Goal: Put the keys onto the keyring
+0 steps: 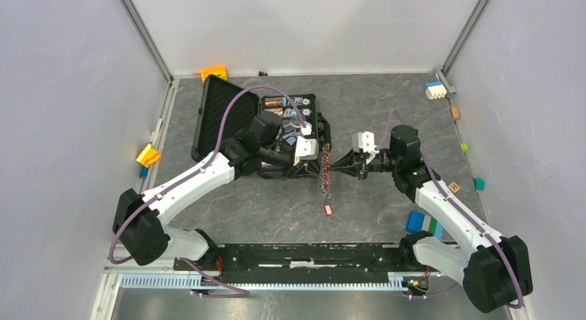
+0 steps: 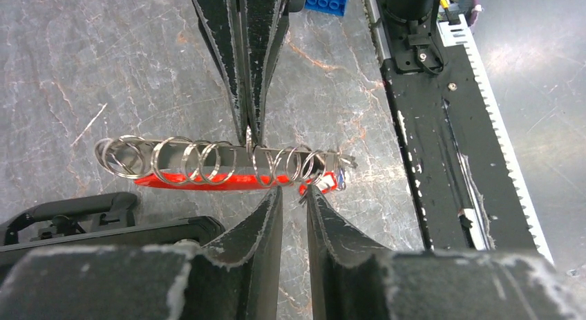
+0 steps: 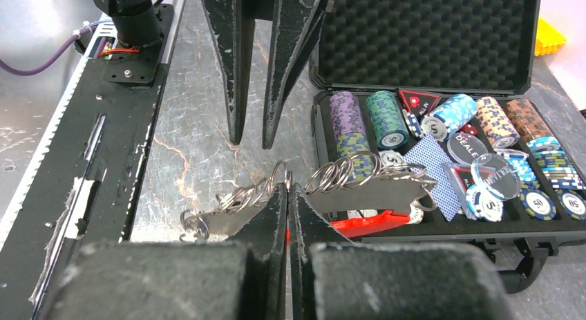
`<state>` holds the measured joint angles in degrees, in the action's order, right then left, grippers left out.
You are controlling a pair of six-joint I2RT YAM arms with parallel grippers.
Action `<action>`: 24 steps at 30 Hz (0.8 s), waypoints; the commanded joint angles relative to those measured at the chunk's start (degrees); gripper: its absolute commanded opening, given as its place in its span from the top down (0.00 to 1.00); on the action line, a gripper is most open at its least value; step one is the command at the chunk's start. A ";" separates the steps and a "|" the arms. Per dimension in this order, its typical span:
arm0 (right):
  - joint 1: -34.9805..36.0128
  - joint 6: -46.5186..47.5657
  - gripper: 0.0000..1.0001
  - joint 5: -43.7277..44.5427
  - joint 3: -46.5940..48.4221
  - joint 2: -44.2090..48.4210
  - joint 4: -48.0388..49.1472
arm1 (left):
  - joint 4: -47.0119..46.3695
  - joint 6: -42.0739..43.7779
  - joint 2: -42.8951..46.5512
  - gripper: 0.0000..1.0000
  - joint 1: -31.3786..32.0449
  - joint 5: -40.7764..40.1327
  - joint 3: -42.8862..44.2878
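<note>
The keyring [image 2: 207,162], a run of linked silvery rings along a long red tag [image 2: 193,180], hangs above the table between my two grippers. My right gripper [image 3: 288,189] is shut on one ring near the middle; in the left wrist view its fingers [image 2: 238,71] come down from the top. My left gripper [image 2: 294,193] faces it, jaws a narrow gap apart, tips at the chain's edge with nothing clearly between them. A small blue key head [image 2: 339,180] shows at the chain's end. A red piece [image 1: 329,210] hangs at the low end; whether it is a key I cannot tell.
An open black case [image 1: 214,116] of poker chips [image 3: 387,116] stands just behind the grippers. Loose blocks lie around: orange [image 1: 214,72], yellow [image 1: 148,155], white and blue [image 1: 435,90], blue and green [image 1: 423,223]. The black base rail [image 1: 311,254] runs along the near edge.
</note>
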<state>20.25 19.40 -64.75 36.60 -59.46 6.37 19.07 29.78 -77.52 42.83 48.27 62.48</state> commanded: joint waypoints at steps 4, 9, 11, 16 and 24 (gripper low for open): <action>0.34 7.52 1.00 -3.56 0.71 1.50 -5.02 | 2.64 7.50 1.13 0.67 0.24 -4.19 3.52; 0.27 9.49 1.00 -4.53 0.57 1.04 -6.20 | -0.48 2.89 0.46 0.63 0.24 -6.15 3.63; 0.34 9.82 1.00 -4.61 0.73 0.93 -7.79 | -1.63 1.24 0.00 0.62 0.24 -7.61 3.53; 0.33 10.39 1.00 -4.62 0.58 0.93 -8.21 | -1.67 -1.89 -1.20 0.57 0.24 -7.22 3.67; 0.31 11.94 1.00 -4.33 0.63 1.06 -9.59 | -0.59 -6.15 -4.69 0.51 0.15 -4.91 5.26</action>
<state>20.27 29.74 -67.51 36.60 -59.27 -3.31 19.62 27.44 -81.23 42.87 41.58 64.97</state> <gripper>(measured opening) 0.009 0.479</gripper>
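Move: Just in front of the left fingertips hangs the keyring, the long metal holder strung with rings: its middle is about 3 cm ahead, 4 cm to the right and 2 cm lower. The right hand already pinches it, the middle about 1 cm ahead and 1 cm below those fingers. From the left hand, the red-tagged key lies roughly 9 cm back, 5 cm right and 21 cm down; the chip case's tray is some 15 cm ahead, 8 cm left and 18 cm down. Sliding forward about 2.5 cm alongside the held keyring, the empty left hand passes from behind the right hand's pinch to just ahead of it, opening its fingers to about half, then dips some 1.5 cm. Meanwhile the right hand, still shut on a ring near the middle, carries the keyring down about 2 cm and back 1.5 cm, turning slightly counter-clockwise. ##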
